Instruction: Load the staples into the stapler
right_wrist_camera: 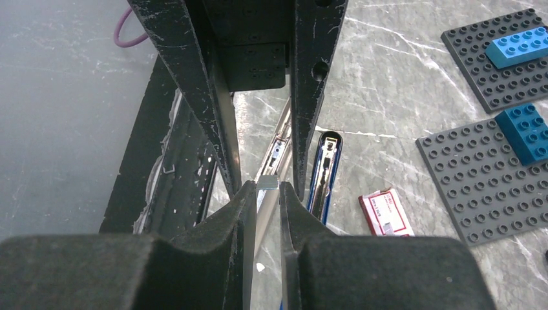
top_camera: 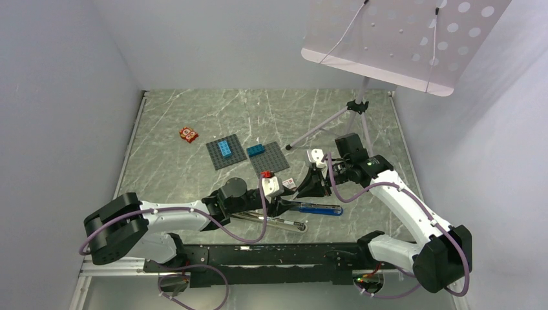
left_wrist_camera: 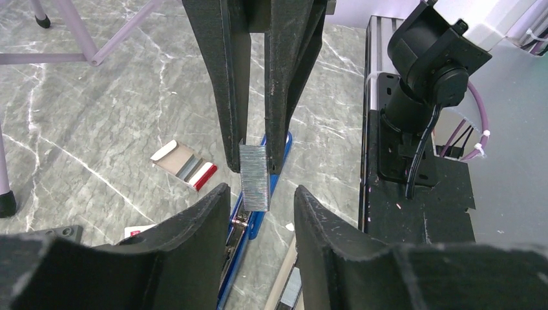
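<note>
A silver strip of staples [left_wrist_camera: 254,177] hangs end-down, and my right gripper [right_wrist_camera: 262,188] is shut on its upper part [right_wrist_camera: 267,184]. In the left wrist view the right fingers [left_wrist_camera: 227,97] come down from above with the strip between their tips. My left gripper [left_wrist_camera: 258,192] sits just below with its jaws apart on either side of the strip, touching neither side. Under both lies the opened stapler, with its blue body [top_camera: 321,208] and its metal magazine arm [top_camera: 278,223] spread on the table. The white and red staple box [right_wrist_camera: 386,213] lies flat beside it, and its open tray [left_wrist_camera: 184,165] lies on the table to the right.
Two grey stud plates [top_camera: 226,155] [top_camera: 268,158] with blue bricks lie behind the grippers. An orange-red tile [top_camera: 189,134] lies at the far left. A tripod stand [top_camera: 358,106] with a perforated white panel rises at the back right. The black base rail [left_wrist_camera: 413,194] runs along the near edge.
</note>
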You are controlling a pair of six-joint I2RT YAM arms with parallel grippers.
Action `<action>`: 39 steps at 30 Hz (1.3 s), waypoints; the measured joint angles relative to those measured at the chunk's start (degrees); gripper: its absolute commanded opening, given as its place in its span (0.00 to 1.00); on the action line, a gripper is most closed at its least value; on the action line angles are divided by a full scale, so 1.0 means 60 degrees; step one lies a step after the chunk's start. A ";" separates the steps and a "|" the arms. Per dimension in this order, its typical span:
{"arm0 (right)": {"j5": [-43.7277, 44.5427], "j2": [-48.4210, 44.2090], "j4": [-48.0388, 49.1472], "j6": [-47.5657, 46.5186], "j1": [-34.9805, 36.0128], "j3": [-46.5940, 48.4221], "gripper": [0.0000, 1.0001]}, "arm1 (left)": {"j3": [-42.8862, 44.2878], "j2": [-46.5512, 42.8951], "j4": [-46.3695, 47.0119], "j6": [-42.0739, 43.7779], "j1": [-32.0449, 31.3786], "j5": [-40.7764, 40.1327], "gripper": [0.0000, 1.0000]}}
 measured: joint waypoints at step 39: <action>0.0976 0.0157 -0.1687 -0.1293 0.0189 0.1107 0.68 | 0.1971 -0.0743 -0.6007 0.1778 -0.0044 -0.0375 0.11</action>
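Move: The staples are already in the right hand's fingertips and stick out about 2 cm to its left, between the left hand's still-open fingers, roughly 1 cm right of that hand's point and level with it. About 15 cm below the left hand, the opened blue stapler's middle lies some 4 cm ahead and 3 cm right, the opened white stapler's 1 cm back and 9 cm left. The closed staple box is 12 cm ahead and 2 cm left. The left hand stays almost in place while its fingers close on the free end of the staples and pinch them, the right hand holding them steady; only then do the right fingers open wide and let go, that hand easing up and to the right by about 1 cm. Keeping its grip, the left hand draws the staples out from between the right fingers, going some 2 cm down and 2 cm left, away from the right hand, while its fingers tip down about 20 degrees. ##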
